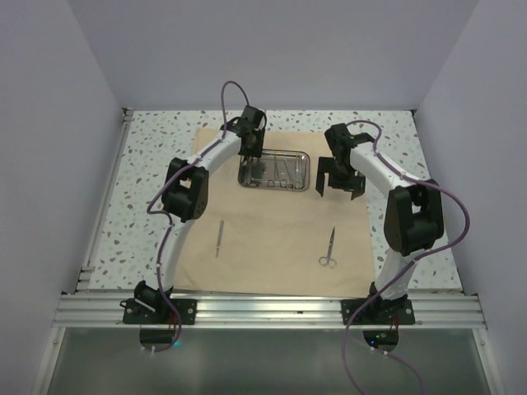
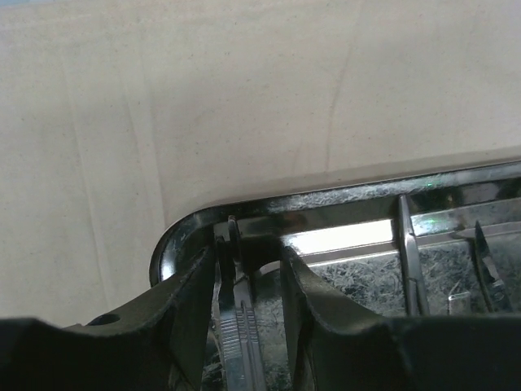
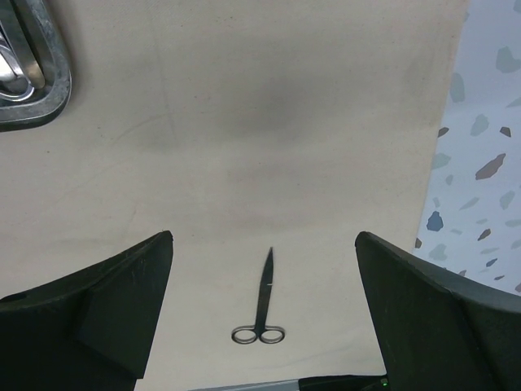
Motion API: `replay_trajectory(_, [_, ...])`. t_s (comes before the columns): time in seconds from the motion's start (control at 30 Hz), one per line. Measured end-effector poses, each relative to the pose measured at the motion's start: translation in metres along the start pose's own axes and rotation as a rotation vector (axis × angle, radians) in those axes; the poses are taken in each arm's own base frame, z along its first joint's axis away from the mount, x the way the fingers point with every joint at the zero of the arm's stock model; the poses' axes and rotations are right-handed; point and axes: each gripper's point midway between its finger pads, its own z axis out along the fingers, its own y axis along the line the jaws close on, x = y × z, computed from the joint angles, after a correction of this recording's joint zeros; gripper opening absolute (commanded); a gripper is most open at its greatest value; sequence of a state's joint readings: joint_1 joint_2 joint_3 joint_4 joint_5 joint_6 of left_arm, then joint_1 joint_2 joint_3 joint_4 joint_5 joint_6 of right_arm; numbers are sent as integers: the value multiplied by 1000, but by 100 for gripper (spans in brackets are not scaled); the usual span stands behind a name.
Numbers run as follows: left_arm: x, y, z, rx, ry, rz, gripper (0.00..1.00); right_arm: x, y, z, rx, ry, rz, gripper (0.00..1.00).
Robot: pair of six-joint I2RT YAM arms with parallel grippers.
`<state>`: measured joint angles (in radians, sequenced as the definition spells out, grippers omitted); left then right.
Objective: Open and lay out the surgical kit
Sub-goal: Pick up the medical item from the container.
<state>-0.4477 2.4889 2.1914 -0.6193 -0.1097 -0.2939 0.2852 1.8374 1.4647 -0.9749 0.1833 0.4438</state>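
Note:
The beige cloth wrap lies spread flat, and the steel tray stands on its far half. My left gripper reaches down into the tray's left end. In the left wrist view its fingers straddle a slim ribbed steel instrument in the tray's corner. A gap shows between the instrument and the right finger, so my left gripper is partly open. More instruments lie in the tray. My right gripper hovers open and empty right of the tray. Scissors lie on the cloth.
A slim steel instrument lies on the cloth's left part and the scissors on its right part. Speckled tabletop surrounds the cloth. An aluminium rail runs along the near edge, and walls close in both sides.

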Motion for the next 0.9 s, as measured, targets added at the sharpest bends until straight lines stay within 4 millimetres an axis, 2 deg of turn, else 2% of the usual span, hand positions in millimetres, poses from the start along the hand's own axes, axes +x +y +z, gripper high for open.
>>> replay_trajectory(0.07, [9, 2, 3, -5, 21, 2, 40, 1, 1, 0, -5, 2, 0, 98])
replay_trajectory(0.27, [6, 1, 7, -2, 0, 0, 37, 4, 2, 2, -15, 14, -1, 98])
replay_trajectory(0.47, [0, -2, 13, 1, -18, -2, 27, 5, 2, 2, -14, 18, -2, 99])
replay_trajectory(0.57, [-3, -2, 17, -5, -27, -1, 21, 5, 2, 2, -14, 18, -2, 98])
replay_trajectory(0.7, [-5, -2, 19, -17, -35, -1, 0, 5, 2, 2, -15, 17, -2, 98])
replay_trajectory(0.9, [-5, -2, 19, -20, -36, 0, 0, 5, 2, 2, -16, 18, -2, 98])
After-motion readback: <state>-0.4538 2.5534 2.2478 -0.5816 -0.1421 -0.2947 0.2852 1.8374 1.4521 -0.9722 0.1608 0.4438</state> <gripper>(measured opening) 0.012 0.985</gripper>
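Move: The medical item, a slim steel instrument at the tray's left end, lies beneath the left hand; its middle is some 4 cm back, level sideways, about 2 cm below. The tray's middle is roughly 6 cm right of this hand and 4 cm back. Two more instruments lie about 4 cm back, one 7 cm to its right, the other 10 cm. From the right hand, the item is roughly 11 cm ahead, 23 cm left and 6 cm below. The left fingers, already straddling the slim instrument, shut almost fully and pinch its forward end inside the tray. First the hand sinks about 1 cm, easing slightly back; then it slides some 2 cm forward along the instrument towards the tray's far rim, staying low, as the fingers close. ##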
